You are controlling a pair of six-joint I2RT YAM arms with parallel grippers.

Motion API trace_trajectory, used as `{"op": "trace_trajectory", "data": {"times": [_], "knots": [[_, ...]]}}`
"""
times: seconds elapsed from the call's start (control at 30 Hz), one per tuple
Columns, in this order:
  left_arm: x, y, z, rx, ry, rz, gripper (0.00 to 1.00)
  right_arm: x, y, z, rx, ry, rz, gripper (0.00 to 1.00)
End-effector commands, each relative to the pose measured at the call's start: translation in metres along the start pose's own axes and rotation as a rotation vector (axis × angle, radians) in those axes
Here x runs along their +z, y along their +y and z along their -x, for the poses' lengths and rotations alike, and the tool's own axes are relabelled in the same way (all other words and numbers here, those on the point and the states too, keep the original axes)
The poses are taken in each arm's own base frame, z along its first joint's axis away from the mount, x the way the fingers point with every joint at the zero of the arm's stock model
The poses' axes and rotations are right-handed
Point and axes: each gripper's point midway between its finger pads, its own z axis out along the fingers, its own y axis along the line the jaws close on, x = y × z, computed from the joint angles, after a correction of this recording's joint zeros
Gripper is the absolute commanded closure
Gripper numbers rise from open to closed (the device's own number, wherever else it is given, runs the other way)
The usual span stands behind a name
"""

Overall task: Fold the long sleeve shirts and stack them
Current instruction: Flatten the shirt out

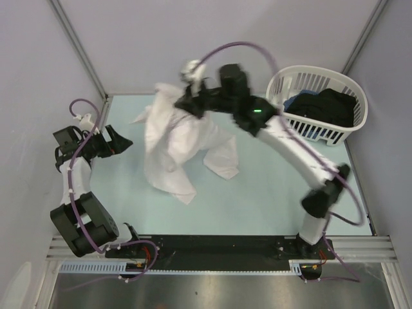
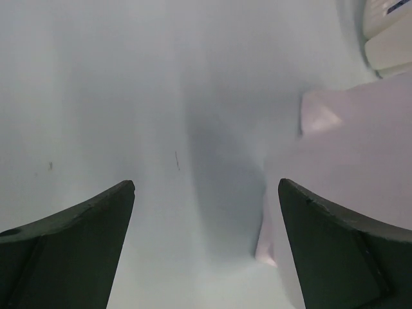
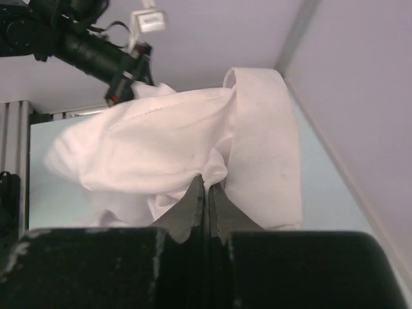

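Note:
A white long sleeve shirt (image 1: 174, 145) hangs bunched over the middle of the pale table, its lower folds and a sleeve trailing on the surface. My right gripper (image 1: 192, 106) is shut on a pinch of cloth at the top of the shirt. In the right wrist view the closed fingertips (image 3: 207, 185) bite a small fold of the shirt (image 3: 161, 141). My left gripper (image 1: 122, 141) stands open at the left side of the table, apart from the cloth. Nothing lies between its fingers (image 2: 206, 183), and an edge of the shirt (image 2: 354, 161) shows to their right.
A white slatted basket (image 1: 362, 109) sits at the back right, holding dark clothes (image 1: 328, 106). Grey walls close in the table at the back and both sides. Part of my right arm's white base shows in the left wrist view.

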Motion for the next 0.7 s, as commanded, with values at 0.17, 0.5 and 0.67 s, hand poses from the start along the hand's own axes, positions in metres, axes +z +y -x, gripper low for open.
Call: {"op": "trace_trajectory", "data": {"times": [0.17, 0.5, 0.67], "knots": [[0.006, -0.046, -0.001, 0.364, 0.072, -0.155, 0.01, -0.306, -0.014, -0.231, 0.125, 0.571, -0.278, 0.04], [0.053, -0.138, -0.135, 0.678, 0.411, -0.429, 0.01, -0.335, -0.006, -0.271, 0.297, 0.695, -0.286, 0.00], [0.073, -0.160, -0.190, 0.762, 0.538, -0.494, 0.01, -0.316, -0.005, -0.316, 0.418, 0.825, -0.255, 0.02]]}}
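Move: The right hand already pinches the shirt high in the air; its middle hangs about 18 cm below and some 4 cm left of those fingers. The bare table it is swung towards lies about 41 cm right, 11 cm back and 36 cm below that hand, with the laundry basket about 50 cm right, 16 cm ahead and 28 cm down. From the empty left hand, the shirt's middle is about 19 cm right, level ahead and 3 cm higher. The pinch on the shirt ends as the right hand flings it rightward: the hand first rises about 4 cm, whips some 40 cm right with its fingers opening wide on the way, then sinks and draws back towards the near table, fingers tipping down. The left hand, staying open, swings about 20 cm right, slightly back and down over the shirt's left end, turning clockwise. ##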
